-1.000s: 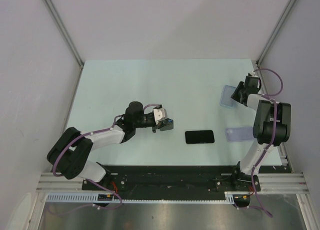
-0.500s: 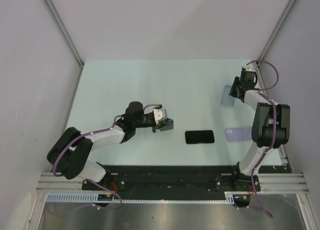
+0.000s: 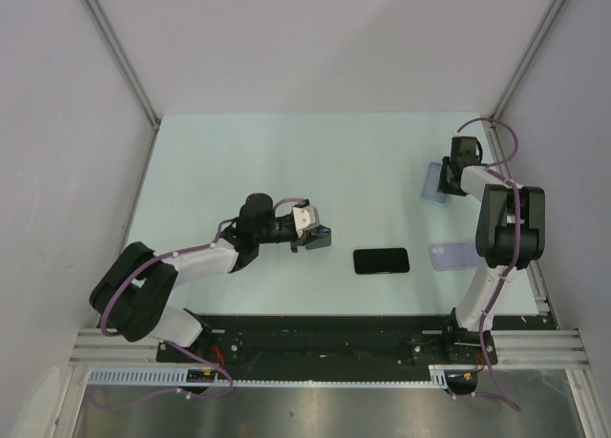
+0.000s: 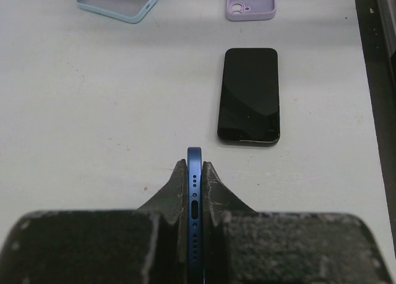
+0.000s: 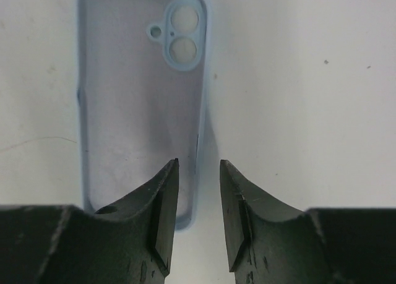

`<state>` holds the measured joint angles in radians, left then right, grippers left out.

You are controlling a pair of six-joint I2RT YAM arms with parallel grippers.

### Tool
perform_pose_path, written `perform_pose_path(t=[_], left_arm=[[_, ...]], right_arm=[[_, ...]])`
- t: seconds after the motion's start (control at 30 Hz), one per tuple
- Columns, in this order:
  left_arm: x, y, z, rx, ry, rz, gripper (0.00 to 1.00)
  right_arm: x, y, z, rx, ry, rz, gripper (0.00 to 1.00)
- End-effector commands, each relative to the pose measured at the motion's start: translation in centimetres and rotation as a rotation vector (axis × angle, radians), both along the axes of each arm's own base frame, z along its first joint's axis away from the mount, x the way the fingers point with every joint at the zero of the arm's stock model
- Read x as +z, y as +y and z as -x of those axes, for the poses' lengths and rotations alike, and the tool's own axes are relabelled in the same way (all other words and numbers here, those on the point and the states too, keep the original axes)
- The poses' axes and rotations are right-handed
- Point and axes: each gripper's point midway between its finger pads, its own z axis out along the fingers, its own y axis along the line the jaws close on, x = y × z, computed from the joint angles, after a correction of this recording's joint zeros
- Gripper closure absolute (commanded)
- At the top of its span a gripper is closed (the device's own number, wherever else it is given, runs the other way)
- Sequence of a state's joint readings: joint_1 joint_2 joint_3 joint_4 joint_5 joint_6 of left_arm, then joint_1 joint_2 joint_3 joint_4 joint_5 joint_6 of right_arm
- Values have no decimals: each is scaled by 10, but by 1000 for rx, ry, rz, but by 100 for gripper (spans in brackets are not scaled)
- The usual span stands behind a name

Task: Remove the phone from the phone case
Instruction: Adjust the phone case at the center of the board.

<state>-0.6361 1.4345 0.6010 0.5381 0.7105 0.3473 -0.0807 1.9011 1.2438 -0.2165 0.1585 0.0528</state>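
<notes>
My left gripper [image 3: 315, 237] [image 4: 194, 165] is shut on a blue phone [image 4: 194, 203], which stands on edge between the fingers with its port side facing the wrist camera. An empty light-blue phone case [image 3: 434, 184] [image 5: 139, 104] lies flat at the right of the table, inside up. My right gripper [image 3: 449, 175] [image 5: 198, 166] hangs open over the case's near right rim, and nothing is between its fingers. A black phone [image 3: 381, 260] [image 4: 249, 95] lies flat, screen up, in the middle.
A purple case [image 3: 449, 256] [image 4: 250, 2] lies empty near the right arm's base. The light-blue case [image 4: 117, 0] also shows at the far left in the left wrist view. White walls close in the table on three sides.
The right wrist has stayed in about the same place and its jaws have parted slightly. The light-blue case stays on the table. The left arm and blue phone have not moved.
</notes>
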Motion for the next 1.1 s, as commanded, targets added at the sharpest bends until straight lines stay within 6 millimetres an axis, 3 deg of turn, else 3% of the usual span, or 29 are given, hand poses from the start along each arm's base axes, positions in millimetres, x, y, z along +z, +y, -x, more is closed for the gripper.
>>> perform_pose_path(t=[0.0,0.23,0.37,0.47,0.87,1.0,1.07], left_arm=[[17,-4,1,-29,-38,42,100],[18,-4,1,-30,-39,43,100],[17,-4,1,-29,-36,42,100],[18,-4,1,-28,-36,43,100],[17,-4,1,-29,-35,41,100],[15,-4,1,-29,-31,39,99],[15,-5,1,-30,-28,38,99]], right_arm=[[-5,-6,-2,7,47,32,64],[-14,-8,-3,18,66,29,74],[-16,-9,-10,23,71,36,92],[-15,-14,-18,34,74,57,100],[17,-38,-73,11,-9,175,100],[18,-43,-83,4,-24,201,100],[10,-46,-87,2,-2,217,100]])
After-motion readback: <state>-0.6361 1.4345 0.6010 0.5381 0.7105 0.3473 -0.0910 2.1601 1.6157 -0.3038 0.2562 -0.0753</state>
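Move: Just left of the right hand lies the empty blue case: its middle is about 4 cm to the left, 3 cm ahead and 2 cm below, with its right rim between the open fingers. The lilac case lies some 21 cm back and 3 cm left, the black phone 22 cm back and 24 cm left, both about 2 cm below. From the left hand, the blue case is roughly 22 cm ahead, 40 cm right and 12 cm below. Sinking nearly 2 cm onto the case's right rim, the right hand shuts its fingers and pinches the side wall towards the near end. It then carries the rim forward about 7 cm and some 3 cm right, speeding up, rising about 2 cm on the way and rolling its left side down by roughly 10 degrees. ##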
